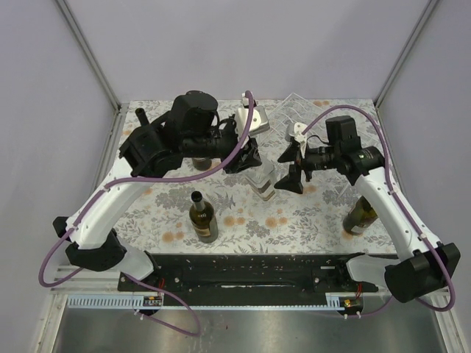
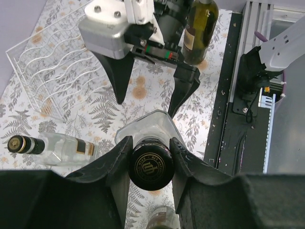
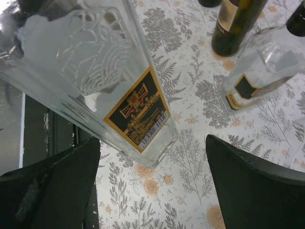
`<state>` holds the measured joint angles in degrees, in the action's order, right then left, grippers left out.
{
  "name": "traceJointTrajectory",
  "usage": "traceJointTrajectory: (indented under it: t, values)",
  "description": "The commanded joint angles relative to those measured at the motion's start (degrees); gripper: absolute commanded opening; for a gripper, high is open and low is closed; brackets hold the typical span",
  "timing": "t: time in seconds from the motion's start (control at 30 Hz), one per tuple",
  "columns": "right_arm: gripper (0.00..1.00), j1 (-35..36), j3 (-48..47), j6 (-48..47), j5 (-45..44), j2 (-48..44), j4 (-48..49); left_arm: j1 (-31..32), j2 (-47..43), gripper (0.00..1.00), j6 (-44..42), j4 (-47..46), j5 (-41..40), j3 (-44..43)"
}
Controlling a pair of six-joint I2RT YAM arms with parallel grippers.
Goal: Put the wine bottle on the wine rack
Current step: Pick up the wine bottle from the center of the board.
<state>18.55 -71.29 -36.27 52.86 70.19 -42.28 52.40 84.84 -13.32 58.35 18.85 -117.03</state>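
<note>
A clear square wine bottle (image 1: 263,181) with a black-and-gold label (image 3: 137,110) is held up in the air over the table's middle. My left gripper (image 2: 150,144) is shut on its black cap (image 2: 151,164) from above. My right gripper (image 3: 153,183) is open just to the right of it. Its two black fingers (image 3: 52,186) stand wide, still short of the bottle's lower body, and touch nothing. The bottle's base hangs well above the floral cloth. The clear wine rack (image 1: 294,110) stands at the back right and also shows in the left wrist view (image 2: 45,78).
A green bottle (image 1: 204,217) stands upright front left of centre. Another dark bottle (image 1: 360,215) stands at the right beside my right arm. A clear bottle (image 2: 52,148) stands upright on the cloth. A black rail (image 1: 243,276) runs along the near edge.
</note>
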Motion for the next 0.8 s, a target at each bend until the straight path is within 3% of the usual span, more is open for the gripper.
traceJointTrajectory:
  t: [0.0, 0.33, 0.77]
  values:
    - [1.00, 0.35, -1.22, -1.70, 10.33, 2.05, 5.19, 0.16, 0.59, 0.00, 0.14, -6.58, 3.47, -7.15]
    - [0.99, 1.14, 5.54, -9.34, 20.52, 2.93, 9.32, 0.16, 0.86, 0.00, 1.37, -9.04, 5.76, -7.86]
    - [0.99, 6.06, 10.11, -18.39, 23.16, 4.51, 6.95, 0.16, 0.94, 0.00, 3.21, -10.80, 6.20, -7.95]
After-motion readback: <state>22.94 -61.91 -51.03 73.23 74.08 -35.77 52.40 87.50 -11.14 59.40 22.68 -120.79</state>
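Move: The wine bottle already hangs by its neck in my left hand, its body about 13 cm below that hand and 5 cm to its right. From my open right hand the body is some 8 cm to the left and 4 cm back, about level. From the right hand, a second clear bottle stands roughly 9 cm forward and 16 cm left, and the wire wine rack lies about 15 cm forward and 14 cm right, both lower. I hold the wine bottle by its neck nearly still in my left hand, easing it about 1 cm to the right, while I bring my wide-open right hand to its body. The right hand slides left first, then also back and down, about 7 cm in all, turning some 25 degrees counter-clockwise until its fingers line up either side of the lower body, not yet closing. ##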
